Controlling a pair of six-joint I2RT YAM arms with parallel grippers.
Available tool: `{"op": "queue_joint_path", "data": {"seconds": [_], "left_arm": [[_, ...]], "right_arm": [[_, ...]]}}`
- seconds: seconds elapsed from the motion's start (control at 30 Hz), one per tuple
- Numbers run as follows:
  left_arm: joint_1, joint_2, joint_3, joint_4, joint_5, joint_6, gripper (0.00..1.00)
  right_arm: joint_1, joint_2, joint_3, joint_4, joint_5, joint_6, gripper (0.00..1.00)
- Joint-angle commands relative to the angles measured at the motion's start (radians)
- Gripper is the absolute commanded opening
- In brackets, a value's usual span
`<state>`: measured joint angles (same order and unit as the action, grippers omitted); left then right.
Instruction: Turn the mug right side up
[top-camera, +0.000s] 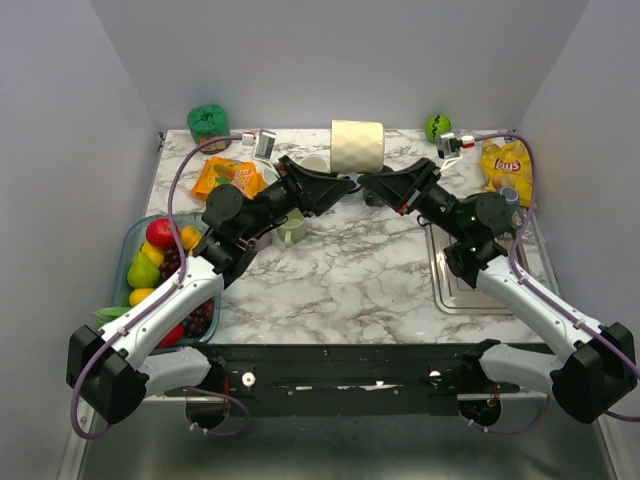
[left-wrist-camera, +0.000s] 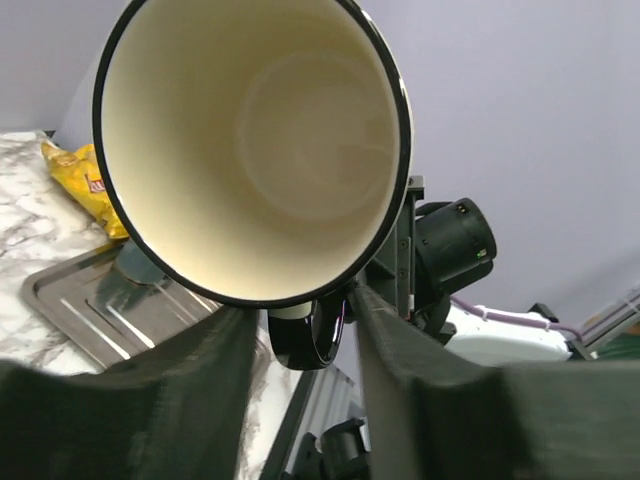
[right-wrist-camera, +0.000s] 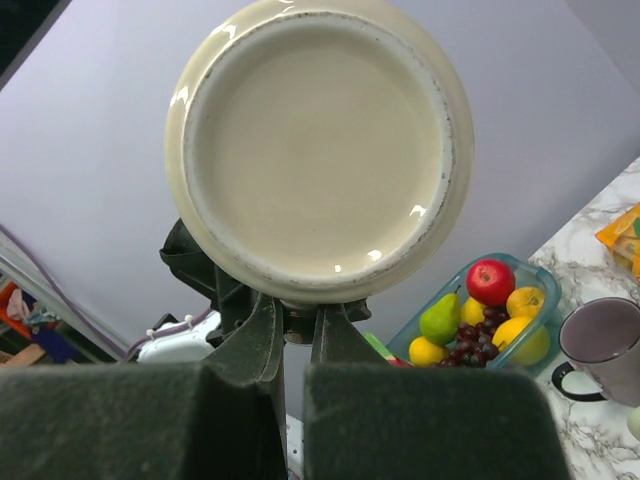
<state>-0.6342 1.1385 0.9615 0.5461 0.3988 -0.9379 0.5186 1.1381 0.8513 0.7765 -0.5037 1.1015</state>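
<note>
A cream mug (top-camera: 357, 147) hangs on its side in the air above the back middle of the table, between both grippers. In the left wrist view its open mouth (left-wrist-camera: 260, 140) faces the camera. Its black handle (left-wrist-camera: 305, 340) sits below, with my left gripper (left-wrist-camera: 305, 320) closing on it from both sides. The right wrist view shows the mug's flat bottom (right-wrist-camera: 320, 150). My right gripper (right-wrist-camera: 297, 320) is shut on the handle just under that bottom. From above, the left gripper (top-camera: 343, 186) and right gripper (top-camera: 370, 187) meet tip to tip under the mug.
A blue fruit container (top-camera: 133, 236) stands at the left edge and a metal tray (top-camera: 450, 292) at the right. A small pale mug (top-camera: 292, 230) rests by the left arm. An orange bag (top-camera: 225, 178), a yellow chips bag (top-camera: 507, 160), a green ball (top-camera: 437, 126) and a green cloth (top-camera: 208, 120) lie along the back.
</note>
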Motion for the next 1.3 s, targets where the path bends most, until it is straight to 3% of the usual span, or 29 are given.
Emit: {"op": "queue_joint_path", "data": {"seconds": [0.0, 0.3, 0.4, 0.43, 0.6, 0.63, 0.7, 0.73, 0.9, 0.93, 1.0, 1.17, 1.27], "left_arm": [[0.005, 0.0, 0.022, 0.083, 0.023, -0.038, 0.42], [0.007, 0.027, 0.029, 0.124, 0.018, -0.087, 0.33], [0.007, 0.036, 0.034, 0.137, 0.029, -0.088, 0.15], [0.007, 0.037, 0.034, 0.135, 0.031, -0.087, 0.02], [0.011, 0.023, 0.046, 0.025, -0.003, -0.029, 0.0], [0.011, 0.021, 0.048, -0.003, -0.027, 0.008, 0.0], [0.011, 0.011, 0.057, -0.096, -0.054, 0.049, 0.0], [0.01, 0.006, 0.06, -0.13, -0.089, 0.095, 0.0], [0.011, -0.02, 0.085, -0.391, -0.234, 0.255, 0.0], [0.011, -0.022, 0.086, -0.426, -0.257, 0.284, 0.0], [0.011, -0.016, 0.071, -0.494, -0.322, 0.341, 0.0], [-0.005, 0.049, 0.003, -0.52, -0.365, 0.361, 0.0], [-0.039, 0.102, -0.021, -0.517, -0.437, 0.37, 0.0]], "right_arm": [[0.012, -0.017, -0.005, 0.139, -0.025, 0.024, 0.01], [0.046, -0.018, -0.026, 0.096, -0.052, -0.048, 0.01], [0.054, -0.021, -0.026, 0.046, -0.049, -0.084, 0.01], [0.055, -0.024, -0.027, 0.027, -0.044, -0.097, 0.01], [0.055, -0.054, -0.021, -0.181, 0.022, -0.189, 0.01], [0.055, -0.066, -0.015, -0.222, 0.045, -0.219, 0.14], [0.055, -0.083, -0.015, -0.345, 0.14, -0.247, 0.29], [0.055, -0.098, -0.017, -0.386, 0.175, -0.264, 0.5], [0.054, -0.146, -0.027, -0.63, 0.425, -0.325, 0.75], [0.054, -0.152, -0.028, -0.666, 0.459, -0.336, 0.87], [0.054, -0.169, -0.023, -0.764, 0.571, -0.344, 0.97], [0.054, -0.164, 0.017, -1.005, 0.808, -0.353, 1.0], [0.054, -0.141, 0.049, -1.088, 0.876, -0.354, 1.0]]}}
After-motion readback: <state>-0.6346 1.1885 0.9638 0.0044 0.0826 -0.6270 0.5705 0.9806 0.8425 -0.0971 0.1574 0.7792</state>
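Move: The cream mug lies on its side in the air with its mouth towards the left hand; its middle is about 4 cm ahead, 2 cm right and 5 cm above that hand, whose half-open fingers straddle the handle. From the left hand, the green mug stands some 12 cm ahead, 12 cm left and 36 cm down, the dark mug 24 cm ahead, 10 cm right. From the right hand, still gripping the handle, the cream mug's middle is about 4 cm ahead, 2 cm left and 5 cm above. The left fingers close on the cream mug's handle while both hands keep to within about a centimetre of their place, and only then do the right fingers open wide to let go of it. As they part, the left hand carries the mug down about 15 cm, forward and slightly left, tipping its fingers from slightly upward to downward by some 30 degrees, while the emptied right hand sinks about as far, drawing off right and forward, its fingers tipping down and turning clockwise. ##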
